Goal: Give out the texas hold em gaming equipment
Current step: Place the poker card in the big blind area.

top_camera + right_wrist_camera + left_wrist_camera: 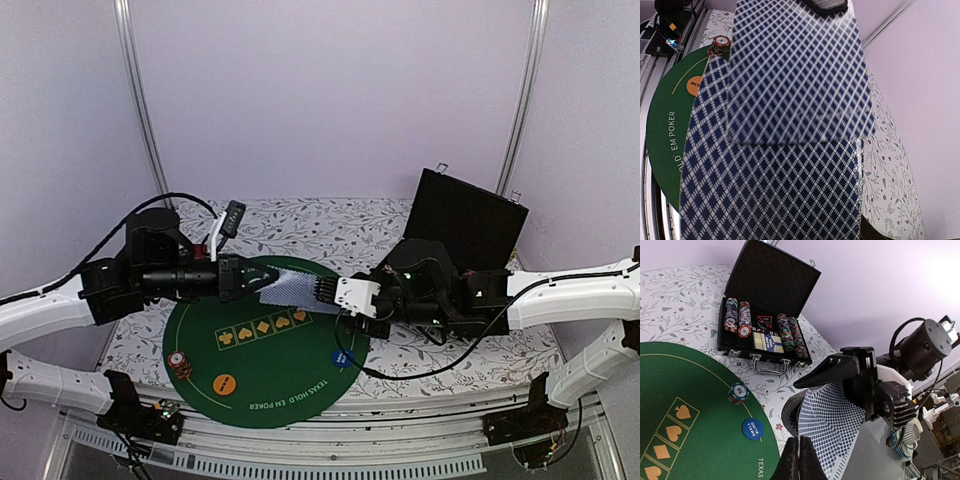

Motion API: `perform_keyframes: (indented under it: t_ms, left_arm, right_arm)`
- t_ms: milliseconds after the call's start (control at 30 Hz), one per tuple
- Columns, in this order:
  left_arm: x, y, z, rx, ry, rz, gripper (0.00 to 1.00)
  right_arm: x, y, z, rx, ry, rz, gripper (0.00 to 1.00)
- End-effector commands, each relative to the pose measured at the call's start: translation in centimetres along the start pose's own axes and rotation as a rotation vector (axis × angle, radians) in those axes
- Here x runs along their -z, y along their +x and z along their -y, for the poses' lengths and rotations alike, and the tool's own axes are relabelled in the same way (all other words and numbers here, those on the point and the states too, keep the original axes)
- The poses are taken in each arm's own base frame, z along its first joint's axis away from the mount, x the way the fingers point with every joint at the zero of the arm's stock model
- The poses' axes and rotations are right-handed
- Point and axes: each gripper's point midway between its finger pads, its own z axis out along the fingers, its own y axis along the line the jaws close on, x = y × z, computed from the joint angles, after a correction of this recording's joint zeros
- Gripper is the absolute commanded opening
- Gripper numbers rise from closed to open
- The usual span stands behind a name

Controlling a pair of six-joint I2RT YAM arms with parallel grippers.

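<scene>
The playing cards with blue checked backs hang above the green poker mat, between both grippers. My right gripper holds the deck, which fills the right wrist view and hides its fingers. My left gripper is shut on the edge of the top card, which sits slid partway off the deck. On the mat lie a chip stack, an orange button and a blue small blind button. Another chip stack sits at the mat's edge.
An open black case holding rows of chips stands at the back right on the flowered tablecloth. Metal frame posts rise at the back corners. The right arm's cable loops over the table near the mat.
</scene>
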Motion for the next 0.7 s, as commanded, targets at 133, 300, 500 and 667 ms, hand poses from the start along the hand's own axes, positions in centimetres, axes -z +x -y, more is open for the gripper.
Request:
perform_keyframes:
  t_ms: [133, 300, 500, 667]
  left_arm:
    - [8.1, -5.9, -3.5, -0.086, -0.372, 0.135, 0.00]
    - [10.9, -2.9, -10.7, -0.083, -0.813, -0.043, 0.00]
    - [11.4, -0.3, -15.6, -0.200, -1.123, -0.268, 0.00]
    - [9.9, -0.4, -17.9, -0.477, -1.334, -0.391, 0.00]
  right_arm:
    - [1.0, -1.1, 1.2, -0.018, 0.024, 0.042, 0.44]
    - [1.2, -1.2, 1.1, -0.017, 0.020, 0.048, 0.44]
    - [1.4, -1.4, 1.1, -0.019, 0.015, 0.051, 0.44]
    - [1.7, -1.4, 1.1, -0.021, 0.015, 0.053, 0.44]
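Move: My left hand holds the drawn card some 26 cm above the mat. The orange big blind button lies about 14 cm to its left and 9 cm back; the red chips are some 24 cm left and 3 cm back. The card row's middle is 6 cm ahead and 5 cm left, the dealer button 17 cm ahead and 6 cm left. The deck is 9 cm right, level fore and aft and 7 cm lower. From my right hand, the big blind button is about 26 cm left and 9 cm back. I carry the pinched card clear of the deck with my left hand, sweeping about 15 cm left and 8 cm forward towards the mat's left, big-blind side. My hand first rises some 7 cm, then dives about 15 cm, while the wrist swings my fingers from pointing right to forward and steeply down. They stay shut on the card; my right hand keeps the deck nearly still. ##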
